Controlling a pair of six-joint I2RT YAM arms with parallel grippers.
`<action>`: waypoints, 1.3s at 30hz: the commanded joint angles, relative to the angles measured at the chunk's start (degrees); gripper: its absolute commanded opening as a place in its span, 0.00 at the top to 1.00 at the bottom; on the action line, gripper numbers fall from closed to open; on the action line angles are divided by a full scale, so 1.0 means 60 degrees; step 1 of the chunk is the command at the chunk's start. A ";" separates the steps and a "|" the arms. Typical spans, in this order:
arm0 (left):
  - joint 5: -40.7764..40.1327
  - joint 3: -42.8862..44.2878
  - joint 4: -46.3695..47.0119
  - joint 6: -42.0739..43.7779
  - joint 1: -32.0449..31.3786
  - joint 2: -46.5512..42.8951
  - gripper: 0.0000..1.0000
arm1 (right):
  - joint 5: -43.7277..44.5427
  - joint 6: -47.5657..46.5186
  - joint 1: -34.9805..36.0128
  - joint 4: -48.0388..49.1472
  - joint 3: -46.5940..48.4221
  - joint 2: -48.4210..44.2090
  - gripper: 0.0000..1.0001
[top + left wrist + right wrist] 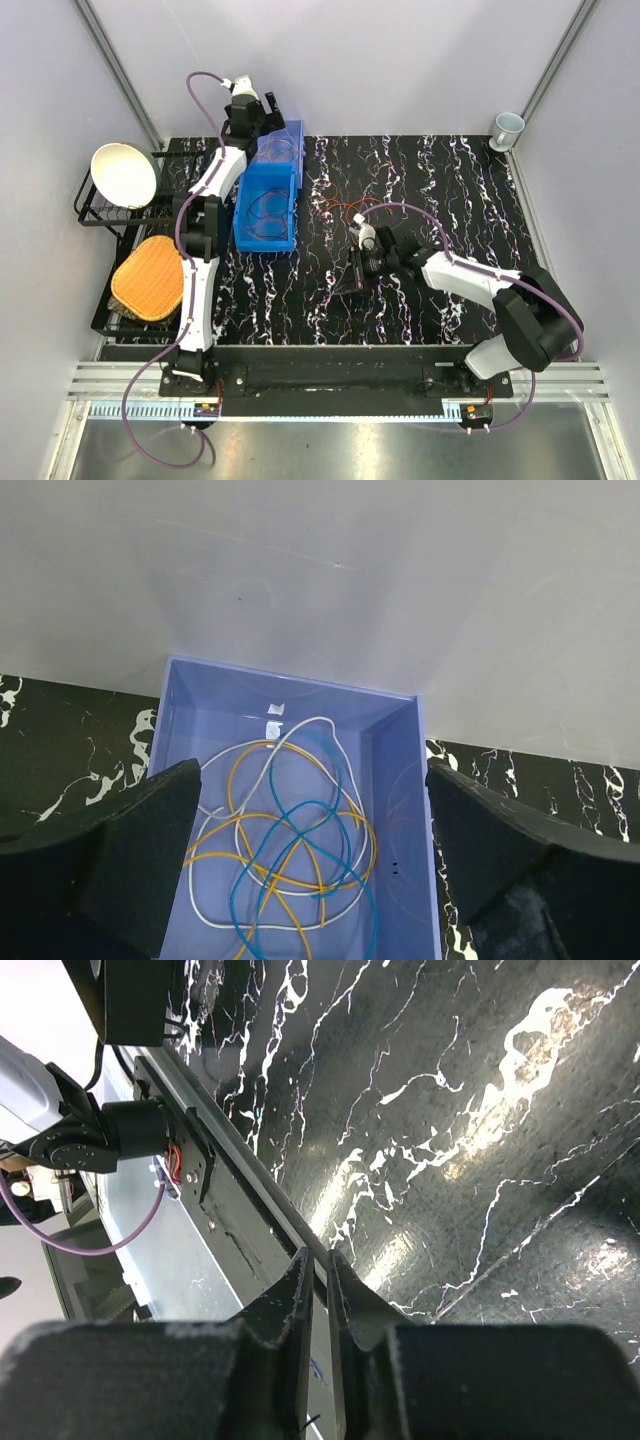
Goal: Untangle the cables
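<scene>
Thin cables (290,840) in white, yellow and blue lie in overlapping loops on the floor of a blue bin (400,810). My left gripper (310,850) hangs open above them, its black fingers (130,860) wide apart and holding nothing. From above, the left gripper (268,112) is over the far blue bin (292,135). More cables (262,215) lie in the near bin. A red and orange bunch of cables (345,208) lies on the table. My right gripper (356,274) is just in front of it, jaws nearly together (318,1265). A thin dark strand shows low between them.
A black dish rack (95,215) at the left holds a white bowl (125,175) and an orange woven mat (148,278). A cup (508,127) stands at the far right corner. The table's near metal rail (240,1200) runs well in front of the right gripper.
</scene>
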 commanded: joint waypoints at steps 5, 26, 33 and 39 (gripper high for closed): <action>-0.0112 -0.0996 0.0427 -0.0445 -0.0071 -0.1713 0.01 | 0.0532 0.0091 -0.0043 -0.0202 0.0736 0.0022 0.80; -0.1928 -0.4585 -0.2810 0.0432 -0.3132 -0.6753 0.03 | 0.6170 -0.0350 -0.0043 -0.3264 0.1440 -0.2980 0.31; -0.1958 -0.5113 -0.3000 0.0332 -0.4319 -0.6418 0.04 | 0.8672 0.0397 -0.0043 -0.4126 0.0942 -0.4692 0.08; -0.1826 -0.5012 -0.3263 0.0053 -0.5081 -0.5497 0.04 | 0.9906 0.1013 -0.0058 -0.4773 0.0518 -0.5764 0.00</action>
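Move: The orange cable, the last one on the table, lies about 20 cm back, 24 cm to the right and 17 cm below my left hand. The purple bin's middle is about 3 cm back, 1 cm to the right and 13 cm below that hand; the blue bin is straight back 21 cm, 13 cm below. From my right hand, the orange cable is roughly 30 cm ahead, 5 cm right and 9 cm below, and the blue bin is 29 cm ahead, 18 cm left and 5 cm below. My empty, already open left hand backs away from over the purple bin, rises about 15 cm, then sweeps back and right while sinking towards the orange cable, turning some 20 degrees clockwise; its fingers stay wide. My right hand withdraws right and up with a little forward, swinging clockwise as its nearly shut, empty fingers spread wide. ##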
